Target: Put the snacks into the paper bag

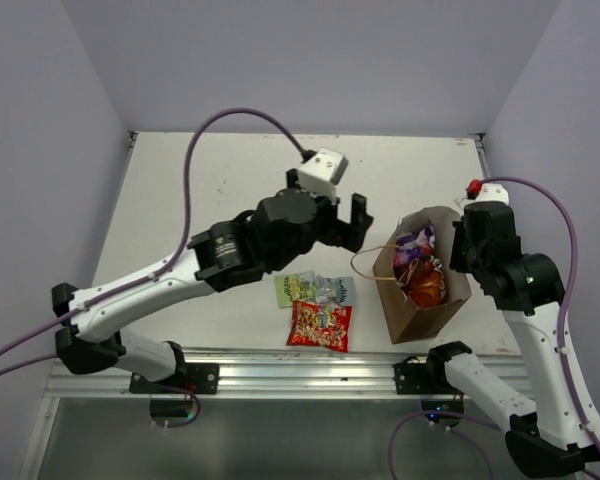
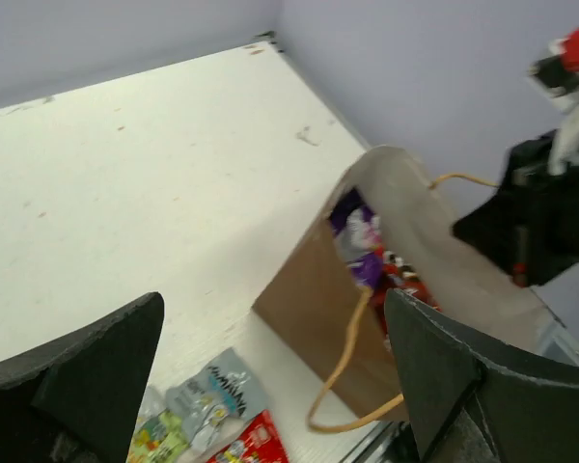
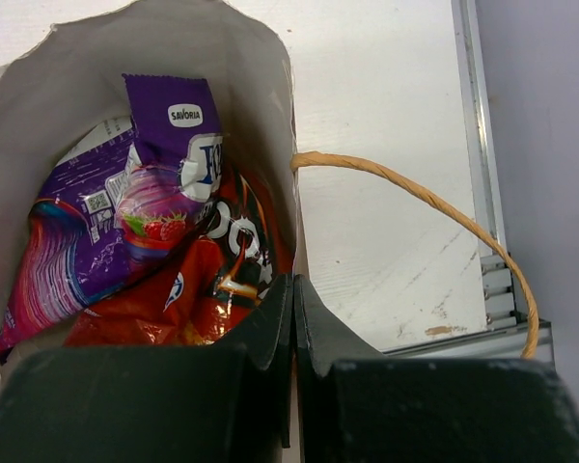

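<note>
The brown paper bag (image 1: 412,308) stands open at the front right, with the purple packet (image 1: 415,243) and the red Doritos bag (image 1: 427,285) inside. My right gripper (image 3: 292,289) is shut on the bag's right wall (image 3: 288,145); the purple packet (image 3: 125,222) and Doritos (image 3: 198,294) show just beyond it. My left gripper (image 1: 345,225) is open and empty, above the table left of the bag (image 2: 314,289). The green (image 1: 294,290), pale blue-white (image 1: 337,290) and red-orange printed (image 1: 320,326) packets lie on the table. The red multicoloured candy is the red-orange one.
The bag's tan loop handles hang out to the left (image 1: 365,262) and on the right side (image 3: 434,203). The table's front metal rail (image 1: 280,375) runs just below the packets. Lilac walls enclose the table on three sides.
</note>
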`<state>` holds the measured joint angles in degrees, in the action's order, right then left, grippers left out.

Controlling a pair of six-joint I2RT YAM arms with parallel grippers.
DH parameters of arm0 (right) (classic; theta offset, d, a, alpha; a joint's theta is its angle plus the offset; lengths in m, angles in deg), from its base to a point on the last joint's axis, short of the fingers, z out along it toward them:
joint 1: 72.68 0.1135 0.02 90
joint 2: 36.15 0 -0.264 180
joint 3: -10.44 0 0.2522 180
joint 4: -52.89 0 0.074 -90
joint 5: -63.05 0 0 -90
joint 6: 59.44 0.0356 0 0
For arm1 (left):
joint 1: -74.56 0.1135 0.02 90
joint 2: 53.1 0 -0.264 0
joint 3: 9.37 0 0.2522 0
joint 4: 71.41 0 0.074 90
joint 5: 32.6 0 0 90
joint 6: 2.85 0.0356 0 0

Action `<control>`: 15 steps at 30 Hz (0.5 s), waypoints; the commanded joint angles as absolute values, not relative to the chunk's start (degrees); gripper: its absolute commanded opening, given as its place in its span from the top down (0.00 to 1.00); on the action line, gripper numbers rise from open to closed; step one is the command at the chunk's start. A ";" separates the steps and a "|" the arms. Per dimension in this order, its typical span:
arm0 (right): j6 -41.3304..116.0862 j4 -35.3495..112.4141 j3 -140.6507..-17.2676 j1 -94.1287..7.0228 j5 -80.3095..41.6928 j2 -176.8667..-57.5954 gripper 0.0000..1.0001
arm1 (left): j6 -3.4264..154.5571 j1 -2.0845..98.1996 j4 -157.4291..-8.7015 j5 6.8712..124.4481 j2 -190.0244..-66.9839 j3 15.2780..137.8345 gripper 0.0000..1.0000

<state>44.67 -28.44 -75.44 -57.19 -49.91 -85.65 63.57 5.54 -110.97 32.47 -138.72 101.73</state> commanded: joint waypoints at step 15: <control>43.75 -26.70 -76.71 -56.77 -47.34 -85.55 1.00 | 48.03 11.28 -114.62 46.76 -137.21 63.19 0.00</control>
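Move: The red snack bag lies far below my open left hand, roughly 36 cm down, about 6 cm to the left and 4 cm back. The green mints lie some 4 cm ahead and 12 cm left, the grey mints about 4 cm ahead and 3 cm left, both about as low. The paper bag's middle is around 13 cm right, 3 cm ahead and 26 cm below. From my right hand the red bag is about 25 cm left, 4 cm back and 25 cm below. I plunge my empty left hand some 30 cm down towards the red snack bag, swinging it about 10 cm left, away from the paper bag, mostly early on, and after a slight reach forward drawing it back a little. My wrist tips the fingers from nearly level to steeply down, around 45 degrees; they stay wide open and touch nothing yet. My right hand stays put, still pinching the paper bag's right rim. ##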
